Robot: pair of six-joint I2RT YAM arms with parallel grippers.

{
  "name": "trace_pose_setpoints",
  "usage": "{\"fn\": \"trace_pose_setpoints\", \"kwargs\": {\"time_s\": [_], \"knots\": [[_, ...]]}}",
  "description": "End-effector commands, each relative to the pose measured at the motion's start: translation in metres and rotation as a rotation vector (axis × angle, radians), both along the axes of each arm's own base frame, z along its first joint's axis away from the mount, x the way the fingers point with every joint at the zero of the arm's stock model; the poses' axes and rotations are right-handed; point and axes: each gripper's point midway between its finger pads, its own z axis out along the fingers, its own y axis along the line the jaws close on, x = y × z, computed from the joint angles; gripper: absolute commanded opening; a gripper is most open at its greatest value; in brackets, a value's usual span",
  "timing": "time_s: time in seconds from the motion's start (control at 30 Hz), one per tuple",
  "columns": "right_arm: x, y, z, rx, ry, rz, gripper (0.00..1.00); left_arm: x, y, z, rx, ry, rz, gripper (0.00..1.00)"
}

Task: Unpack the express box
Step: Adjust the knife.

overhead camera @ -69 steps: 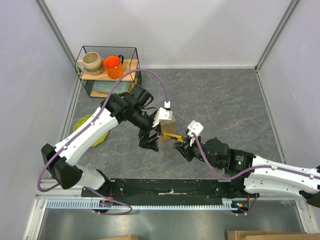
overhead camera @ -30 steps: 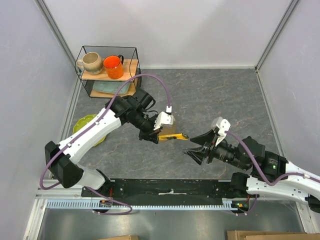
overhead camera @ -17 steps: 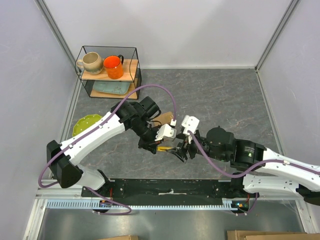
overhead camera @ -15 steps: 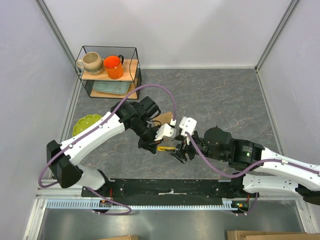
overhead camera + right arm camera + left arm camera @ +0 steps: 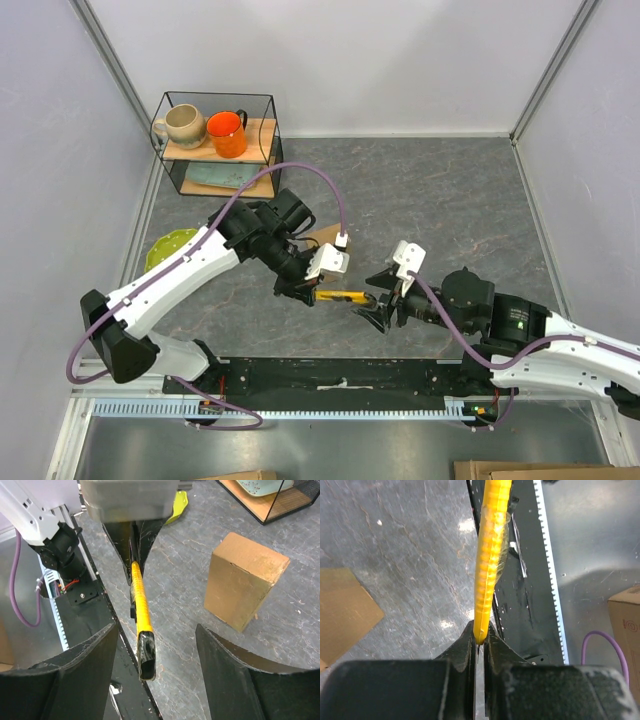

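The express box is a small brown cardboard box standing on the grey table; in the top view only its corner shows behind the left wrist. My left gripper is shut on one end of a yellow utility knife, which points toward the right arm. In the left wrist view the knife runs straight out from the closed left gripper. My right gripper is open, and the knife's black-tipped free end lies between its fingers without touching them.
A wire shelf at the back left holds a beige mug, an orange mug and a pale dish below. A green plate lies at the left under the left arm. The black base rail runs along the near edge.
The right gripper opened at the knife's free end and rose slightly. The left gripper closed on the knife and shifted it lower and nearer.
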Motion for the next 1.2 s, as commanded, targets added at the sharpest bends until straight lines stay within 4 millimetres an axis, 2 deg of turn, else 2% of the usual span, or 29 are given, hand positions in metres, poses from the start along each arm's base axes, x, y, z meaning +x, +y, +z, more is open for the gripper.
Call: {"fn": "trace_pose_setpoints", "kwargs": {"time_s": [0.0, 0.1, 0.23, 0.4, 0.67, 0.9, 1.0, 1.17], "knots": [[0.004, 0.003, 0.012, 0.111, 0.012, -0.039, 0.72, -0.001, -0.018, 0.048, -0.169, -0.009, 0.010, 0.02], [0.002, -0.002, 0.015, 0.176, 0.021, -0.051, 0.73, 0.005, -0.026, 0.069, -0.252, -0.017, 0.037, 0.02], [0.001, 0.002, 0.025, 0.258, 0.016, -0.038, 0.75, 0.008, -0.035, 0.079, -0.281, 0.007, 0.039, 0.02], [0.010, 0.015, 0.052, 0.382, -0.036, -0.056, 0.72, 0.010, -0.041, 0.082, -0.288, 0.024, 0.038, 0.02], [0.019, 0.036, 0.061, 0.511, -0.063, -0.059, 0.66, 0.011, -0.044, 0.089, -0.311, 0.031, 0.054, 0.02], [0.025, 0.025, 0.072, 0.624, -0.101, -0.110, 0.59, 0.007, -0.044, 0.088, -0.315, 0.049, 0.044, 0.02], [0.025, 0.025, 0.077, 0.641, -0.110, -0.106, 0.52, 0.007, -0.043, 0.086, -0.312, 0.048, 0.045, 0.02], [0.024, 0.027, 0.082, 0.684, -0.113, -0.097, 0.48, 0.005, -0.043, 0.090, -0.319, 0.053, 0.045, 0.02]]}}
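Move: Between the two hands hangs the yellow knife, its near end already pinched in the left fingers. Its black end is about 12 cm to the left hand's right and 3 cm above it; from the open right hand that end is nearly level fore-and-aft, roughly 1 cm left and 3 cm below. The standing cardboard box is about 15 cm ahead of the left hand, 3 cm right and 13 cm lower. Lifting the still-pinched knife about 7 cm and some 4 cm to the right, the left hand tips its fingers up towards the right, then almost stops. The right hand lingers briefly, then rises some 6 cm while reaching left and slightly forward, rolling about 30 degrees so its fingertips swing up; its fingers close partway around the knife's black end. ##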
